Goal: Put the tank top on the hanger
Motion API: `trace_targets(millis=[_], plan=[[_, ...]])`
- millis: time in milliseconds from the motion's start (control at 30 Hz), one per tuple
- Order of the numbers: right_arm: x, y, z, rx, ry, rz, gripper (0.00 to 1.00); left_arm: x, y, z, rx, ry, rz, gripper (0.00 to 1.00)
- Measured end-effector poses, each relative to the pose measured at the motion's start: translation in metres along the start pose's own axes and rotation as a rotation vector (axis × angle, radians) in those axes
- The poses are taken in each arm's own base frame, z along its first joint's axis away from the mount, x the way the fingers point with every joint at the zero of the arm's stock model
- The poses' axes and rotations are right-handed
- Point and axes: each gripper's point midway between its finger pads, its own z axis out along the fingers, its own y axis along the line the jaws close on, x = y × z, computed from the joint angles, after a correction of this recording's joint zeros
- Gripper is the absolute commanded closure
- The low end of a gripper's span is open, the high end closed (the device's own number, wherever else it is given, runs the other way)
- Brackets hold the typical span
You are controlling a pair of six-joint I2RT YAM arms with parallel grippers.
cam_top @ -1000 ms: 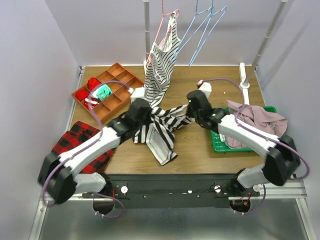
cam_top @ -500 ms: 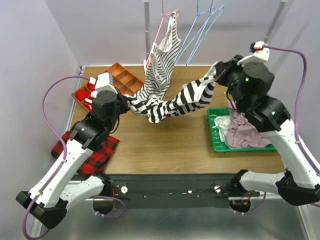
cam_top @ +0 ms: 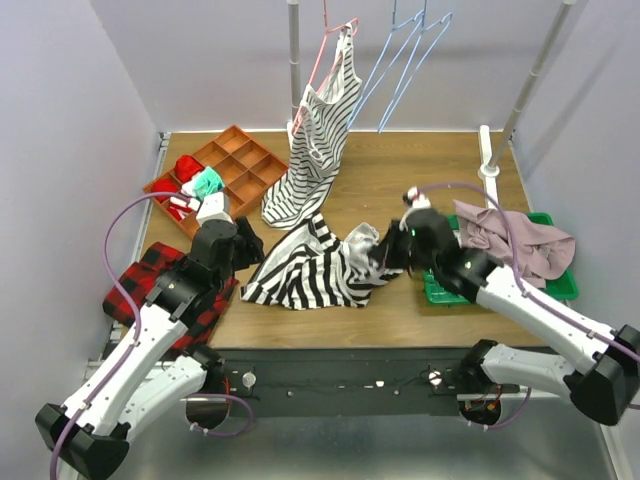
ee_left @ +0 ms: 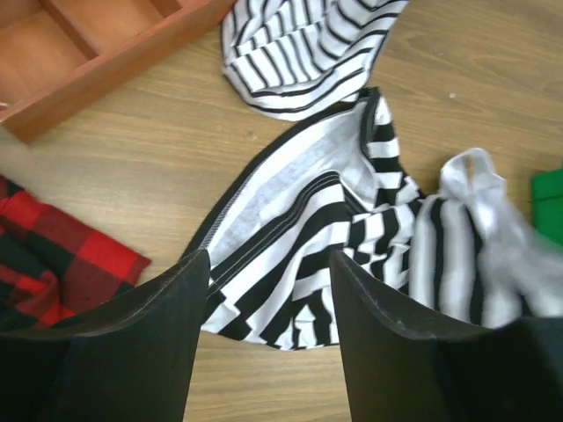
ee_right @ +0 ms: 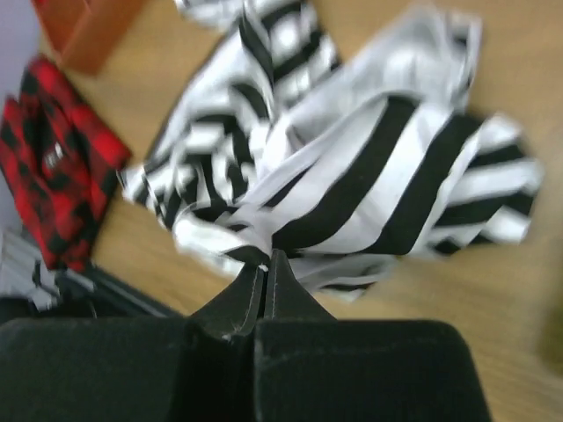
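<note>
The tank top (cam_top: 318, 268), in wide black and white stripes, lies crumpled on the wooden table near the middle. My left gripper (cam_top: 250, 252) hovers just over its left edge, open and empty. In the left wrist view the cloth (ee_left: 299, 255) shows on the table between and beyond the spread fingers (ee_left: 132, 343). My right gripper (cam_top: 385, 250) is shut on the tank top's right edge. The right wrist view shows the cloth (ee_right: 369, 185) pinched at the closed tips (ee_right: 266, 264). Two light-blue hangers hang empty on the back rail.
A finer-striped top (cam_top: 320, 140) hangs on a pink hanger (cam_top: 335, 40), its hem touching the table. An orange divided tray (cam_top: 240, 165) sits back left, a red plaid cloth (cam_top: 150, 290) front left. A green bin (cam_top: 545, 285) holds a mauve garment (cam_top: 515, 240).
Both arms came down from holding the tank top stretched in the air. The cloth now rests on the table, and my left gripper has let go and opened.
</note>
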Motion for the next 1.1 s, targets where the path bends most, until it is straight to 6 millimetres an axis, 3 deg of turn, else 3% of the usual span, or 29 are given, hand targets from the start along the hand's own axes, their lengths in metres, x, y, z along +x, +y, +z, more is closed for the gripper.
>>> trace_targets(millis=[67,167,300,400,600,733,867,1100], plan=[[0.068,-0.022,0.001,0.008,0.124,0.054,0.99,-0.001,-0.004,-0.002,0.022,-0.002,-0.005,0.33],[0.129,-0.039,-0.016,-0.001,0.222,0.107,0.99,-0.002,-0.018,-0.001,0.085,0.014,-0.011,0.35],[0.183,-0.051,-0.031,-0.004,0.302,0.185,0.99,0.002,-0.055,0.023,0.186,0.089,0.007,0.36],[0.211,-0.070,-0.032,0.057,0.351,0.254,0.99,0.020,-0.094,0.056,0.260,0.184,0.061,0.37],[0.247,-0.098,-0.030,0.173,0.427,0.304,0.99,0.057,-0.176,0.103,0.380,0.302,0.255,0.37],[0.244,-0.097,-0.027,0.173,0.407,0.311,0.99,0.068,-0.223,0.126,0.448,0.317,0.357,0.37],[0.243,-0.099,-0.025,0.178,0.392,0.318,0.99,0.093,-0.246,0.139,0.496,0.374,0.439,0.34],[0.242,-0.099,-0.023,0.173,0.372,0.333,0.99,0.127,-0.252,0.148,0.500,0.459,0.516,0.34]])
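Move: The left hand, open and empty, has the middle of the striped tank top about 18 cm to its right, 6 cm ahead and 20 cm below; the top's rumpled right end is some 26 cm right and 8 cm ahead. The right hand pinches the top's edge and is bound for bare table 15 cm back and 4 cm right of it, 23 cm down. The green box's middle is about 33 cm to that hand's right, 6 cm ahead. Keeping its pinch on the tank top's edge, the right hand sweeps down about 21 cm and back towards the base, tipping fingers down some 30 degrees, then holds low by the table's front edge. Meanwhile the left hand swings right across the top and somewhat forward, sinking later and turning clockwise, its fingers staying open as they arrive over the rumpled right end. ##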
